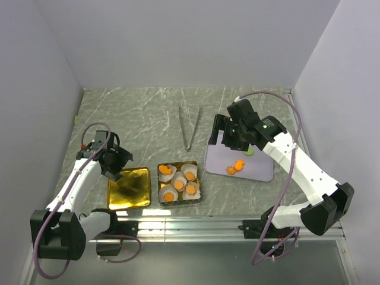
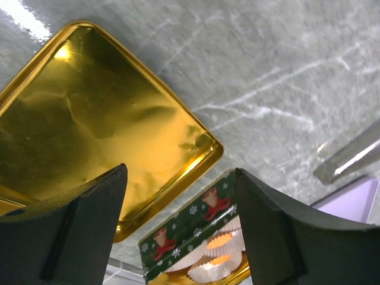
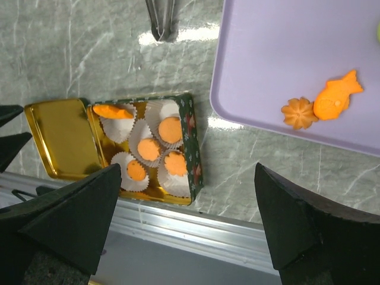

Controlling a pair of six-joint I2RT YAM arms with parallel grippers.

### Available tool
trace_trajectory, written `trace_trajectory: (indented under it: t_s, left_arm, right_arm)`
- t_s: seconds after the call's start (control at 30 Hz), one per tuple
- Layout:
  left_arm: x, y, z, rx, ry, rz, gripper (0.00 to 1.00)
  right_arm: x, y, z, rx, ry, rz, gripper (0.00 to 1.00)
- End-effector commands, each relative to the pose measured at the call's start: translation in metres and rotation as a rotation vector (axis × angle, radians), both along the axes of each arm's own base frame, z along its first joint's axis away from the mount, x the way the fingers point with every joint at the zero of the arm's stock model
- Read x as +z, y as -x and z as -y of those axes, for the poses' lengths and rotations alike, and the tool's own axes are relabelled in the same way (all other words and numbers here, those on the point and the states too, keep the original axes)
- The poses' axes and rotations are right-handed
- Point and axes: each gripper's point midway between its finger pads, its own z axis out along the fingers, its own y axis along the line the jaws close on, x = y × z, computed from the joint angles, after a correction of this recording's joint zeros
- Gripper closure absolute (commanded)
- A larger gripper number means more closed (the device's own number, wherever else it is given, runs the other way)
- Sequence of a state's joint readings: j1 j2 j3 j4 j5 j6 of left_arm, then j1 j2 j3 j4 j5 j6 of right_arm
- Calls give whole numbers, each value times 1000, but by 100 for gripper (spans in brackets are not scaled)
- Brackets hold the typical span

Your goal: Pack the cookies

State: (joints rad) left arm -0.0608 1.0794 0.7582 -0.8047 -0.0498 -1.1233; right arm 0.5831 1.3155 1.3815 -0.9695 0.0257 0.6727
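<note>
Several orange cookies [image 1: 179, 184] sit in white paper cups inside a green Christmas tin [image 1: 200, 184], open at the table's front middle. Two more cookies lie on a lavender tray [image 1: 258, 169] to its right: a flower-shaped one [image 3: 298, 113] and a fish-shaped one [image 3: 337, 100]. The tin's gold lid [image 1: 127, 187] lies flat to the left of the tin. My left gripper [image 1: 116, 167] hangs open over the lid's far left corner, nothing between its fingers [image 2: 77, 231]. My right gripper [image 1: 228, 135] is open and empty above the tray's far left part.
Metal tweezers [image 1: 190, 127] lie on the marble table behind the tin. An aluminium rail [image 1: 190, 225] runs along the near edge. White walls close in the back and both sides. A small green item [image 1: 249, 151] sits near the tray's middle.
</note>
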Motion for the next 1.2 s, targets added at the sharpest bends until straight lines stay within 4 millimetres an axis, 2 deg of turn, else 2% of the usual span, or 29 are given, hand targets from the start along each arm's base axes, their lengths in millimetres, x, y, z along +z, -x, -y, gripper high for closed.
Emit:
trace_trajectory:
  t_s: [0.0, 0.2, 0.3, 0.5, 0.77, 0.9, 0.97, 1.0, 1.07, 1.1, 1.17]
  left_arm:
    - [-5, -5, -8, 78, -15, -9, 22]
    - [-28, -6, -6, 127, 7, -43, 27]
    - [-35, -7, -9, 143, -6, -60, 28]
    - [-40, -20, -20, 162, -67, -55, 28]
    - [-59, -22, -24, 147, -102, -113, 31]
    - [-62, -28, -21, 124, -98, -114, 49]
    - [-61, -32, -21, 113, -98, -111, 54]
    - [-61, -34, -20, 101, -96, -107, 63]
    - [-61, -37, -18, 88, -91, -101, 70]
    - [-60, -38, -16, 74, -81, -99, 78]
    - [-56, -42, -13, 50, -71, -85, 84]
  right_arm:
    - [6, 9, -4, 72, -5, -10, 0]
    - [18, 27, 1, 120, -36, 19, 0]
    - [15, 38, 5, 149, -30, 12, 0]
    - [5, 46, 15, 173, 10, 11, 0]
    - [2, 58, 19, 151, -26, 5, 0]
    - [-3, 63, 26, 137, -8, 1, 0]
    - [-5, 65, 29, 129, -3, -2, 0]
    - [-5, 66, 30, 123, -1, -1, 0]
    - [-7, 67, 31, 114, 0, -4, 0]
    - [-5, 67, 32, 110, -5, 0, 1]
    - [-3, 67, 32, 101, -11, 4, 1]
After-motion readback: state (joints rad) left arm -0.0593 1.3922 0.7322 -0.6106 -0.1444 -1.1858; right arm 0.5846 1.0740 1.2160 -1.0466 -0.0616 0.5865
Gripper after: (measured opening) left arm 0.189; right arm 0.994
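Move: The gold lid is what the left hand goes for: its middle lies about 5 cm back, 1 cm to the right and some 8 cm below, its far rim a little ahead of the fingers. The cookie box stands about 21 cm to that hand's right and 3 cm back; the tongs lie roughly 21 cm ahead and 25 cm right. From the right hand the lid is about 36 cm left, 7 cm back and 22 cm lower. The left fingers come down onto the gold lid's far rim, near its middle, and pinch it: the hand sinks about 7 cm, tipping some 10 degrees to point more steeply down, then slides 2 cm forward as the wide-open fingers close most of the way. Meanwhile the right hand, empty and wide open, draws back about 6.5 cm and a little right. ##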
